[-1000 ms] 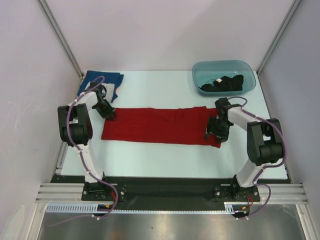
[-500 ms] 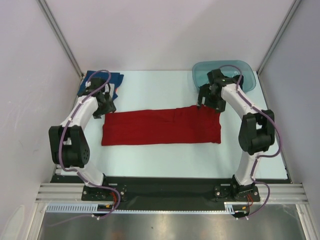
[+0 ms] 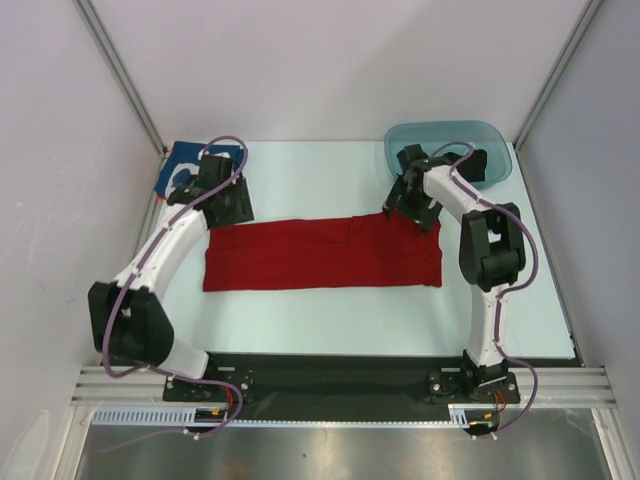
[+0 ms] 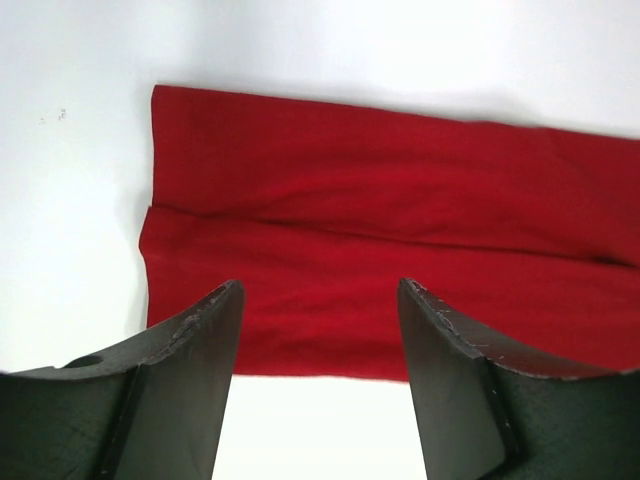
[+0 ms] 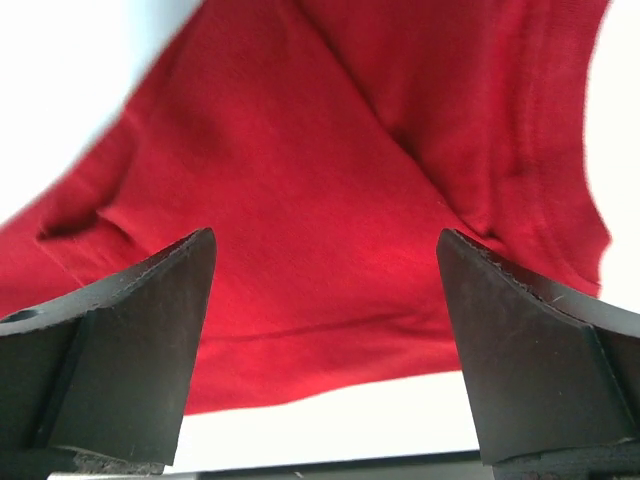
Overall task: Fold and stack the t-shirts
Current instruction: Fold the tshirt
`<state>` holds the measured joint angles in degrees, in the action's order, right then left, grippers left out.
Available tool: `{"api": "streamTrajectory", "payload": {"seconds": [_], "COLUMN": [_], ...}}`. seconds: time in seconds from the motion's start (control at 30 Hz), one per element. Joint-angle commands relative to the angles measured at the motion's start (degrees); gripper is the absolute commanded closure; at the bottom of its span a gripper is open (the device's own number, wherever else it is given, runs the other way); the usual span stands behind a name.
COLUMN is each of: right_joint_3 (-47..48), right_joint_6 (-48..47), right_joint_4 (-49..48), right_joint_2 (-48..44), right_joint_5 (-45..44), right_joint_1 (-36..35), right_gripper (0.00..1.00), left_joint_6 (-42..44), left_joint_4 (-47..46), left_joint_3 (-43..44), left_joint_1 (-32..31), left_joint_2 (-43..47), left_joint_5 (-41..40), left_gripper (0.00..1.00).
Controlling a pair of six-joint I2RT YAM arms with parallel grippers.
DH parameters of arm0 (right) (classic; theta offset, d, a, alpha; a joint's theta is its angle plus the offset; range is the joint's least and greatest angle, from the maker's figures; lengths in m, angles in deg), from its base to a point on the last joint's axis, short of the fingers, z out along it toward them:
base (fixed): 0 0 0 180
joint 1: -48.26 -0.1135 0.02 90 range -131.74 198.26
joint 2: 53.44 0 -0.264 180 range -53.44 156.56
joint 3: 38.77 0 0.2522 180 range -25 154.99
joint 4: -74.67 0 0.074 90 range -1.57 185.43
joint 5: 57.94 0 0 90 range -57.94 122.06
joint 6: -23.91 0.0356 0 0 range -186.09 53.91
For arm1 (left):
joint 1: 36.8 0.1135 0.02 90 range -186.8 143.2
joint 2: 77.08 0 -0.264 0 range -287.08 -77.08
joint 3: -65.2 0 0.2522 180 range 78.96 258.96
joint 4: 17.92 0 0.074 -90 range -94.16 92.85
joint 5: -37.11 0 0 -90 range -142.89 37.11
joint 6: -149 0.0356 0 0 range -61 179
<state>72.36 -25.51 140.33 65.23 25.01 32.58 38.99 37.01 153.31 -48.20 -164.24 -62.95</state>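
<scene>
A plain red t-shirt (image 3: 320,252) lies flat on the table as a long folded strip. My left gripper (image 3: 228,200) hovers over its far left corner, open, with only red cloth (image 4: 400,220) and bare table showing between its fingers (image 4: 200,340). My right gripper (image 3: 408,205) hangs above the far right corner, jaws wide open and empty over the red cloth (image 5: 330,170). The blue t-shirt (image 3: 183,158) sits at the back left corner, partly behind my left arm. A black t-shirt can be partly made out in the teal tub.
A teal plastic tub (image 3: 495,150) stands at the back right, its inside mostly in view. White table (image 3: 320,325) extends in front of the red strip. Slanted frame posts rise at both back corners.
Both grippers opened and let go of the red t-shirt, then moved toward the back edge of the strip. The shirt's right end now lies squared and flat.
</scene>
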Motion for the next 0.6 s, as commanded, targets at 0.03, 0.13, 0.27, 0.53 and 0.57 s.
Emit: {"api": "streamTrajectory", "payload": {"seconds": [0.03, 0.13, 0.27, 0.53, 0.57], "right_joint_3": [4.23, 7.47, 13.19, 36.82, 38.76], "right_joint_6": [6.01, 5.13, 2.23, -7.6, -8.66], "right_joint_4": [-3.47, -4.7, -4.7, -1.19, -1.88], "right_joint_2": [7.0, 12.08, 18.25, 34.6, 36.78], "right_joint_5": [-4.11, -4.38, -7.01, -3.33, -2.37], "right_joint_1": [-4.0, -6.28, -10.23, -16.57, -17.01], "right_gripper": [0.04, 0.04, 0.04, 0.04, 0.04], "left_joint_6": [-0.47, -0.64, -0.56, -3.72, -3.81], "left_joint_4": [0.31, 2.85, 6.11, 9.46, 9.46], "left_joint_3": [-2.89, -4.47, -5.79, -10.09, -10.27], "left_joint_1": [-0.91, -0.82, -0.91, -0.91, -0.91], "left_joint_2": [9.71, 15.42, 22.02, 32.74, 33.71], "left_joint_5": [0.84, -0.12, -1.53, -2.5, -2.42], "left_gripper": [0.32, 0.32, 0.32, 0.32, 0.32]}}
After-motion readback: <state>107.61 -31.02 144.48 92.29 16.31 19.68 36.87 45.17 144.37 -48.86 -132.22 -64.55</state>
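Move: My open right hand hovers about 5 cm over the t-shirt; the middle of the shirt's right end lies some 6 cm back and level sideways, the t-shirt's middle about 20 cm left and 7 cm back, and the blue bin roughly 18 cm ahead, 8 cm right. From my left hand, some 14 cm up, the t-shirt's middle is about 16 cm right and 2 cm back; the folded stack sits around 20 cm ahead, 12 cm left. I set the open fingers of my right hand down onto the far side of the t-shirt's right end, dropping about 4 cm, then stay low and drag the cloth left and somewhat forward, some 12 cm left in all, the wrist turning counter-clockwise, fingers wide throughout. Meanwhile my left hand, open and empty, backs off about 10 cm and climbs about 9 cm, tipping its fingers up. ##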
